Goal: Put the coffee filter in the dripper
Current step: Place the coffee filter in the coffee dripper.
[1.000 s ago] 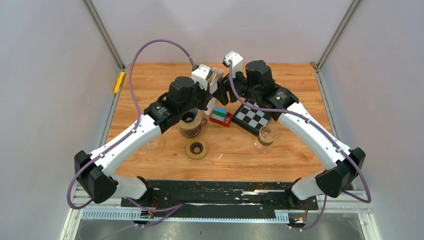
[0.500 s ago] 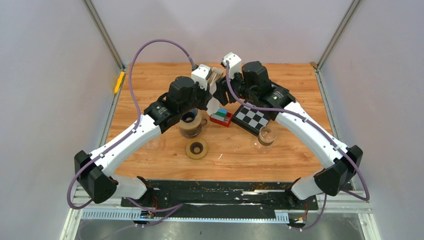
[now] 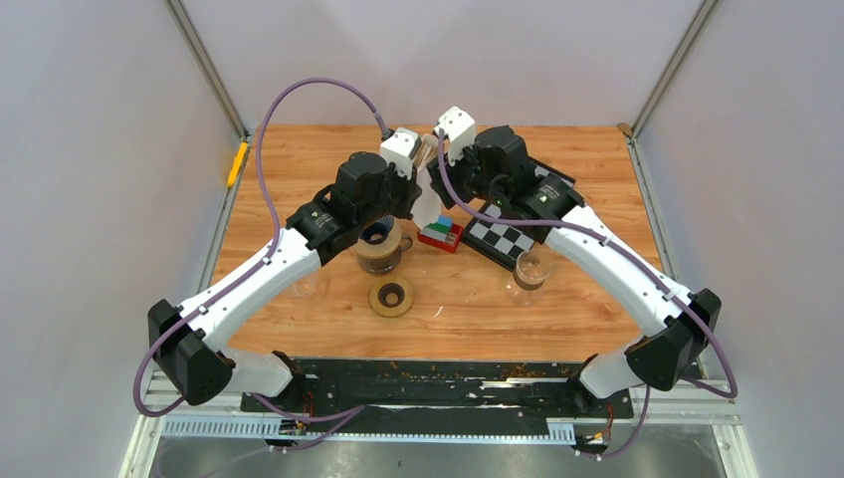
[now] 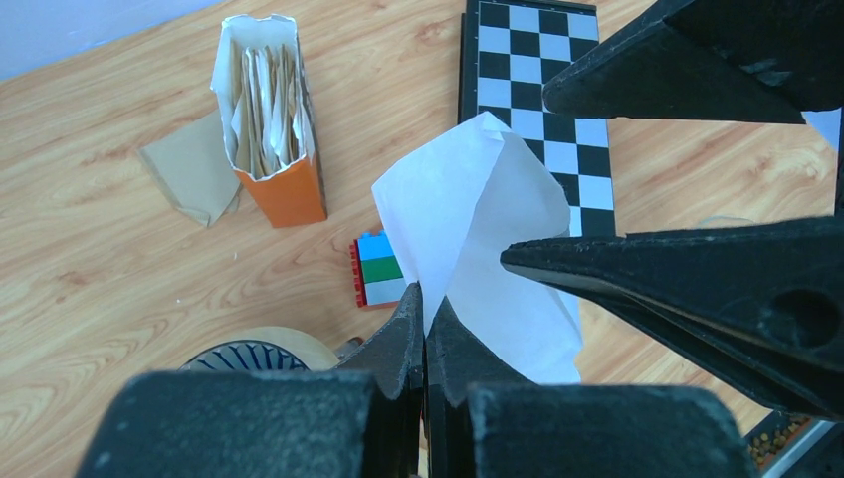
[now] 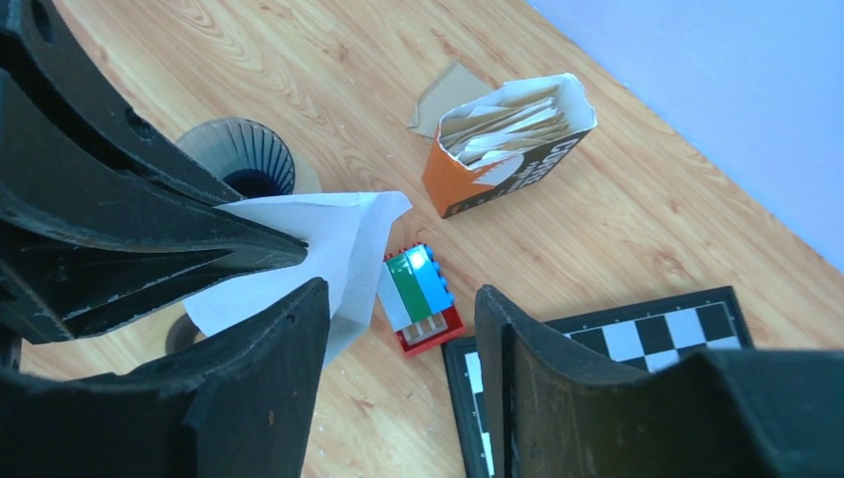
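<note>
My left gripper (image 4: 425, 309) is shut on the edge of a white paper coffee filter (image 4: 478, 219), holding it in the air above the table. The filter (image 3: 426, 199) hangs just right of the dripper (image 3: 379, 236), a dark ribbed cone on a tan base (image 4: 254, 356). From the right, my right gripper (image 5: 400, 294) stands open beside the filter (image 5: 318, 239). Its left finger lies along the paper, and a corner of the paper reaches into the gap between the fingers. The dripper (image 5: 239, 159) holds nothing.
An orange box of filters (image 4: 274, 149) stands behind, with a brown paper (image 4: 189, 174) lying beside it. Below the filter are a toy brick block (image 3: 439, 233) and a checkerboard (image 3: 503, 239). A glass cup (image 3: 531, 270) and a brown ring (image 3: 390, 297) sit nearer.
My right arm has shifted slightly, keeping its open gripper beside the filter. The left arm and the filter have stayed where they were.
</note>
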Robot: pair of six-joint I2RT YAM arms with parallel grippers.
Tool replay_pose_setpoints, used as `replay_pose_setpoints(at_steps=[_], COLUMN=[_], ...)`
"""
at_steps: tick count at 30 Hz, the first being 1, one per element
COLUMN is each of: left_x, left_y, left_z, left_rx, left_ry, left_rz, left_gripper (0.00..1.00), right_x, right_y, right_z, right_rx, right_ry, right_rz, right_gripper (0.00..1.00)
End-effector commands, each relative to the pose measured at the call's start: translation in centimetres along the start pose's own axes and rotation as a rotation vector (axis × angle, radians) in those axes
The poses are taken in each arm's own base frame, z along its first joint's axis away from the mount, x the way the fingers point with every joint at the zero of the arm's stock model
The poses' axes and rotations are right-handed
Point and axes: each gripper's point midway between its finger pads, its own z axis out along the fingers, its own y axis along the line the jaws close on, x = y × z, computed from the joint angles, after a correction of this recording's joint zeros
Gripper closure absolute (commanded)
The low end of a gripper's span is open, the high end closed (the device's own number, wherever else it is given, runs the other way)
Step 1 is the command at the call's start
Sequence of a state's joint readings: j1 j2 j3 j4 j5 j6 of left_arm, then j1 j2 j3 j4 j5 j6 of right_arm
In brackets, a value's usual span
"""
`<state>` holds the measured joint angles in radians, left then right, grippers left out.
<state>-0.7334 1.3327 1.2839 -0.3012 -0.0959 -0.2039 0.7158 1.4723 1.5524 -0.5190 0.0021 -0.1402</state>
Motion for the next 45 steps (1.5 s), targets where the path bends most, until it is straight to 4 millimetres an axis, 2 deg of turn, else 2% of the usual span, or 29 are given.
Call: replay_pose_setpoints(at_steps=[1,10,21,31,39,45], left_x=[-2.5,-2.4,-2.6,-2.5,-2.1,-2.2], left_y=[-0.5,-0.5,-0.5,-0.8,-1.5,-1.8], left_z=[-0.5,-0.4,-0.5,-0.3,-0.3,-0.3], left_rx=[0.012,0.010,0.008,0.021,0.063,0.081], left_ry=[-0.078,-0.075,-0.084,-0.084,-0.078,-0.078], left_rz=[-0.006,-0.011,-0.029,-0.037,-0.037,-0.037], left_gripper=[1.00,1.00,1.00,1.00,1.00,1.00], right_x=[-1.9,-2.3,-1.6,-1.6,-1.9,-1.9], right_y=[-0.8,-0.4,-0.7,-0.8,-1.5,-0.8], right_z=[-1.3,-1.7,-1.7,-2.1,-2.5,-2.6], right_rx=[0.077,0.137,0.167,0.097,0.046,-0.018], right_ry=[-0.055,-0.064,-0.059,-0.073,-0.088,-0.095], right_rz=[-0.113,-0.216,-0.207,-0.099,-0.014,-0.001], right_gripper=[0.45,0.45,0.48,0.60,0.65,0.70])
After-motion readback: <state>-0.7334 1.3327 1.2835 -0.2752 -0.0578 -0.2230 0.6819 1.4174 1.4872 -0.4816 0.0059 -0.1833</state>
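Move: The filter, pinched in the left gripper, has its middle roughly 3 cm left of the half-open right fingers, 2 cm back and 3 cm lower; from the left hand it is about 3 cm right, 1 cm ahead and 2 cm lower. The dripper sits some 8 cm left of the left hand, 3 cm back and 14 cm down. From the right hand, the toy blocks lie 6 cm ahead, 2 cm left, and the filter box 14 cm ahead, 3 cm left, both over 20 cm down. Hold the filter pinched and almost still in the left gripper. With the right fingers at the paper's free edge, roll the right hand about 15 degrees, left side down, then roll it nearly back while easing it about 2 cm to the right, away from the left hand, and closing the fingers from just over half open to about a third, leaving the paper's edge between them. ##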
